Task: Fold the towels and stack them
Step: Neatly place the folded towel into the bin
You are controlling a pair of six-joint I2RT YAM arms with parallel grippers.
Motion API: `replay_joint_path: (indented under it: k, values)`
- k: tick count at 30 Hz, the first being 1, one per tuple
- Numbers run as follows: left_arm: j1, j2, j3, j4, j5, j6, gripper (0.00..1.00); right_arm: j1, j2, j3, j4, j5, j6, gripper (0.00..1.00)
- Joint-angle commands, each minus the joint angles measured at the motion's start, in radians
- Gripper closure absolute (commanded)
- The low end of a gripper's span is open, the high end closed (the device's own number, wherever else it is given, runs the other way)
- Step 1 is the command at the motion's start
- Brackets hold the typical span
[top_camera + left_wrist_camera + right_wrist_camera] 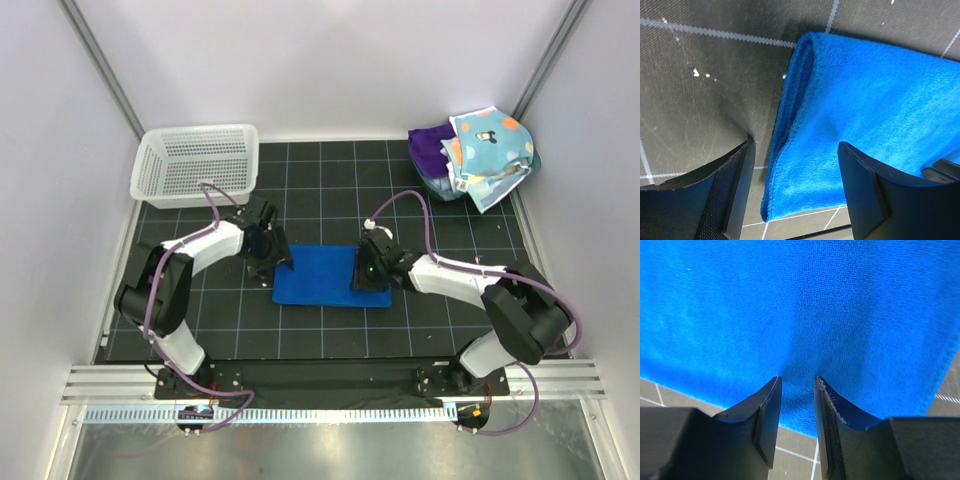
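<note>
A royal blue towel (322, 276) lies folded flat on the black gridded mat in the middle. My left gripper (268, 250) is at its left end, partly open. In the left wrist view the towel's folded edge (790, 125) lies on the mat between the left gripper's (796, 150) spread fingers, and neither finger grips it. My right gripper (372, 268) is over the towel's right part. Its jaws (797, 382) stand a little apart, tips down on the blue cloth (800, 305), with nothing pinched between them. More towels, purple (430, 148) and polka-dotted (490, 145), are piled at the back right.
A white mesh basket (195, 165) stands at the back left corner of the mat. The pile of towels sits on a teal tub (440, 186) at the back right. White walls close in both sides. A metal rail (330, 385) runs along the near edge.
</note>
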Motion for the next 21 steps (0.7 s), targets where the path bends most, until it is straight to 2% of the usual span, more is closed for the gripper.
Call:
replay_joint_path:
  k: [1, 6, 12, 15, 18, 19, 21]
  values:
    - [0.005, 0.054, 0.008, 0.032, 0.04, 0.033, 0.29, 0.006, 0.016, -0.015, 0.091, -0.013, -0.012, 0.61]
    - [-0.015, 0.109, -0.011, 0.046, 0.068, 0.026, 0.31, 0.006, 0.024, -0.019, 0.103, -0.011, -0.018, 0.61]
    - [-0.092, 0.153, -0.008, 0.041, 0.038, -0.01, 0.37, 0.006, 0.027, -0.016, 0.103, -0.008, -0.022, 0.61]
    - [-0.118, 0.187, 0.008, 0.037, 0.022, -0.024, 0.46, 0.006, 0.019, -0.021, 0.099, -0.01, -0.024, 0.61]
    - [-0.119, 0.209, 0.055, -0.006, -0.024, -0.021, 0.64, 0.006, -0.007, -0.016, 0.085, -0.01, -0.028, 0.61]
    - [-0.118, 0.215, 0.075, -0.049, -0.069, -0.017, 0.77, 0.006, -0.016, -0.015, 0.07, -0.011, -0.03, 0.61]
    - [-0.118, 0.23, 0.132, -0.101, -0.141, 0.005, 0.89, 0.006, -0.054, -0.001, 0.05, -0.013, -0.038, 0.6]
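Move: The folded blue towel's left edge runs between the left hand's open fingers, about 1 cm left of the hand point and 1 cm below. The towel's middle lies some 11 cm to that hand's right and 1 cm nearer; the white basket is about 22 cm farther out and 16 cm left of the hand. From the right hand, the towel's middle is roughly 6 cm left, 2 cm ahead and 2 cm below, its left edge about 18 cm left and 4 cm ahead. The towel's left edge is swept inward and pinched near its middle: the left hand travels about 5 cm right, towards the right hand, sinking 1 cm and turning some 5 degrees clockwise, while its wide-open fingers close nearly shut on the cloth. The right hand stays by the towel's right end, its fingertips resting on top with the opening unchanged. ##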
